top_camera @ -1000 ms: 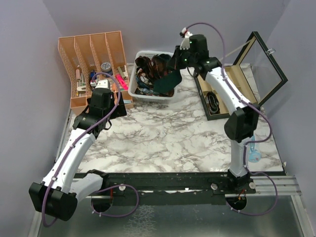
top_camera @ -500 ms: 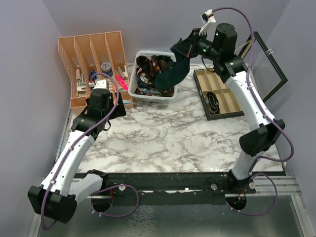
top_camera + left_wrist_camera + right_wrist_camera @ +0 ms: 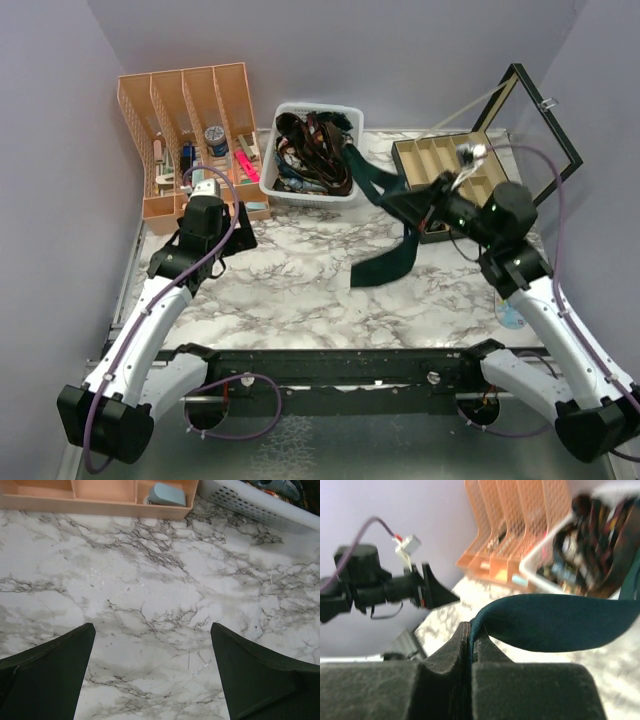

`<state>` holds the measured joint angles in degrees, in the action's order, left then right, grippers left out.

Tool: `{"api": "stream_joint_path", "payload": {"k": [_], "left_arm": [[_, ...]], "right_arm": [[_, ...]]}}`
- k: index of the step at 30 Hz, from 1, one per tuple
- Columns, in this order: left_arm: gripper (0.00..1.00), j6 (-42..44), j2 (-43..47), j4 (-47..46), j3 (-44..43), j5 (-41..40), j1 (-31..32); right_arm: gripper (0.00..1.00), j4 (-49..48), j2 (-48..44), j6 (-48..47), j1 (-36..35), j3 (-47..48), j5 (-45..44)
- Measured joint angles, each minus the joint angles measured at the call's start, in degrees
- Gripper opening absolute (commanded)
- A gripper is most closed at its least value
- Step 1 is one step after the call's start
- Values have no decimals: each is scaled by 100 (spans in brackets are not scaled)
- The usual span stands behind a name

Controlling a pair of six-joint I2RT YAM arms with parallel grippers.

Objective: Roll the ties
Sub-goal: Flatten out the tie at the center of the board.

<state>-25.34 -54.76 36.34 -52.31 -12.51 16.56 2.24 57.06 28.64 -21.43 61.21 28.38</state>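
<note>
My right gripper [image 3: 407, 207] is shut on a dark teal tie [image 3: 386, 262], holding it above the marble table right of centre. From the pinch, one part of the tie runs back to the white basket [image 3: 268, 178], and the wide end hangs down onto the table. In the right wrist view the fingertips [image 3: 470, 628] pinch the fabric edge while the tie [image 3: 555, 622] loops off to the right. Several other ties [image 3: 312, 140] are heaped in the basket. My left gripper [image 3: 226, 232] hovers open over bare marble at the left, its fingers [image 3: 50, 675] wide apart around nothing [image 3: 151, 630].
An orange file organiser [image 3: 185, 105] stands at the back left, its base [image 3: 100, 505] just ahead of the left gripper. A compartment box [image 3: 445, 160] with a raised glass lid [image 3: 530, 125] sits at the back right. A small blue object [image 3: 512, 315] lies near the right arm.
The right arm has swung from high over the basket toward the near right, drawing the teal tie out so its wide end lies on the table. The left arm barely shifted.
</note>
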Motion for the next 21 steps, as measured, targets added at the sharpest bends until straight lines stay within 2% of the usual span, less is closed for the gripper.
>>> {"api": "stream_joint_path", "payload": {"k": [4, 8, 14, 17, 21], "left_arm": [[99, -157, 304, -216, 472, 448, 0], [99, -321, 706, -551, 1056, 992, 0], [99, -525, 887, -839, 1585, 1679, 0], [99, -597, 890, -1001, 1685, 1906, 0], [99, -643, 841, -1357, 1777, 2214, 0]], "right_arm": [[1, -511, -627, 553, -22, -1965, 118], [1, -227, -601, 802, -22, -3263, 118], [1, 365, -1047, 664, -24, -3390, 118], [1, 789, -1429, 433, -24, -3222, 116], [1, 1593, -1484, -50, -22, -2846, 249]]}}
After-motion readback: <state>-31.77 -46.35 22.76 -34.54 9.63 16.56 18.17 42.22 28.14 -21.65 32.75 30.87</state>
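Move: The patch of bare board right of centre, onto which the right hand's green tie is brought, lies some 28 cm below that hand, about 7 cm back and 2 cm right. From that hand, the basket is about 20 cm ahead and 16 cm left, the display case 16 cm ahead and 18 cm right, both roughly 25 cm below. From the left hand, that patch is about 34 cm right, 7 cm back and 12 cm below. Down fast, about 20 cm, and back some 8 cm towards the near edge, the right hand brings the tie to the board, tipping its fingers down some 25 degrees and keeping its pinch. It sinks slightly deeper first, then eases up while still drawing back. The open left hand shifts about 6 cm right towards the tie, sinking and rolling right-side-up. ##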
